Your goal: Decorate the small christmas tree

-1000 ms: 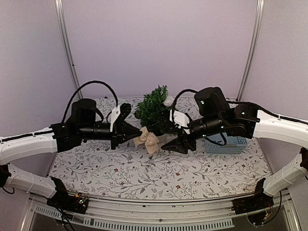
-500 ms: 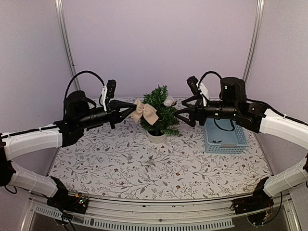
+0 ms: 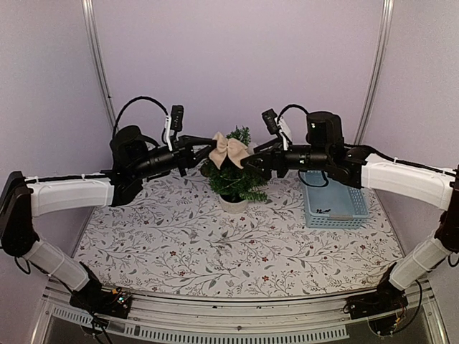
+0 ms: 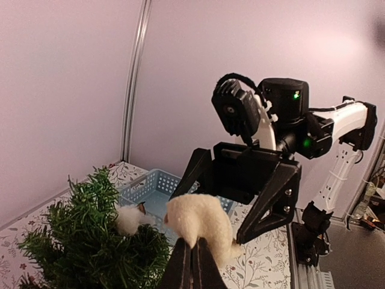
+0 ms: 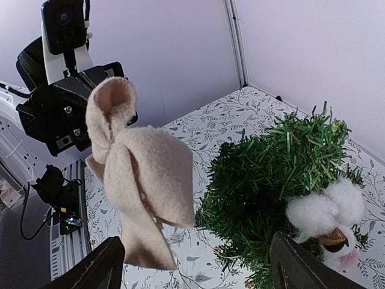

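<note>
The small christmas tree (image 3: 234,178) stands in its white pot (image 3: 233,205) at the back middle of the table. A white cotton tuft (image 5: 325,211) sits in its branches. A beige felt bow (image 3: 229,149) hangs at the treetop, and my left gripper (image 3: 210,149) is shut on its tail from the left. In the left wrist view the bow (image 4: 201,224) sits just above the closed left gripper (image 4: 192,268), beside the tree (image 4: 90,241). My right gripper (image 3: 249,162) is open at the tree's right, facing the bow (image 5: 141,180) and the tree (image 5: 271,174), holding nothing.
A light blue basket (image 3: 333,201) with small dark items in it stands right of the tree, under the right arm. The table wears a floral cloth (image 3: 215,251). Purple walls and metal posts (image 3: 100,72) close in behind.
Both arms rose. My left gripper carried the bow from in front of the pot up to the treetop. My right gripper opened wider and moved in at the tree's right.
</note>
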Controlling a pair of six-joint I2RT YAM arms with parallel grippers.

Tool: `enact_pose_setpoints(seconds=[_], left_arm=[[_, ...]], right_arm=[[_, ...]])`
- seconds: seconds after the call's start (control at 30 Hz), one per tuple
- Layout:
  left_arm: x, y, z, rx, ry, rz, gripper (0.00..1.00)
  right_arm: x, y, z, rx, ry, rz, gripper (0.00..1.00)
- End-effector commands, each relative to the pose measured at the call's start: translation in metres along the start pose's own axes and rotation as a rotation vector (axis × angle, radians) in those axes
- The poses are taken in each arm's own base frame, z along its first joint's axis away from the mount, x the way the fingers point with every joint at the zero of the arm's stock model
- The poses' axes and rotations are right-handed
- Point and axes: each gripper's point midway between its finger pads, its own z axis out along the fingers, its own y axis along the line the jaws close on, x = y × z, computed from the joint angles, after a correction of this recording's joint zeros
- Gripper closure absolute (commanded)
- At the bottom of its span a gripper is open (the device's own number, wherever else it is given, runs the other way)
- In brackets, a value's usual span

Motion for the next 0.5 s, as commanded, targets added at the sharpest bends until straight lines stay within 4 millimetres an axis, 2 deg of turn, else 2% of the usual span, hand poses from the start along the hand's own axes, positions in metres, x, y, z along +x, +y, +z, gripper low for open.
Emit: enact_pose_setpoints(seconds=[0.0, 0.1, 0.17, 0.2, 0.37, 0.4, 0.47], left_arm=[[-0.015, -0.001, 0.004, 0.033, -0.054, 0.016, 1.0], [-0.018, 0.001, 0.005, 0.026, -0.061, 0.023, 1.0], [-0.022, 0.003, 0.007, 0.019, -0.066, 0.028, 1.0], [-0.024, 0.005, 0.008, 0.013, -0.068, 0.031, 1.0], [-0.036, 0.023, 0.017, -0.035, -0.064, 0.026, 1.0], [-0.037, 0.027, 0.019, -0.046, -0.06, 0.019, 1.0], [-0.037, 0.038, 0.021, -0.07, -0.051, 0.004, 1.0]], right_arm=[[-0.026, 0.009, 0.004, -0.069, -0.072, -0.002, 0.15], [-0.03, 0.011, 0.008, -0.091, -0.085, -0.006, 0.17], [-0.036, 0.014, 0.009, -0.111, -0.104, -0.011, 0.24], [-0.04, 0.015, 0.009, -0.115, -0.115, -0.015, 0.3], [-0.059, 0.004, 0.01, -0.061, -0.166, -0.012, 0.82], [-0.062, 0.0, 0.01, -0.044, -0.172, -0.007, 0.89], [-0.066, -0.006, 0.011, -0.019, -0.182, 0.005, 0.95]])
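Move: The bow's middle is about 4 cm to the right of the left hand, which already grips its left end. The tree's foliage centres roughly 8 cm ahead, 6 right and 12 below. From the open right hand the bow's middle is some 5 cm left, 1 ahead and 2 above; the tree is about 8 cm ahead, 4 left and 10 below, the snowman 8 ahead, level sideways and 8 below. Right fingers close, pinching the bow's free tail, while both hands rise about 3 cm, left keeping its grip. ##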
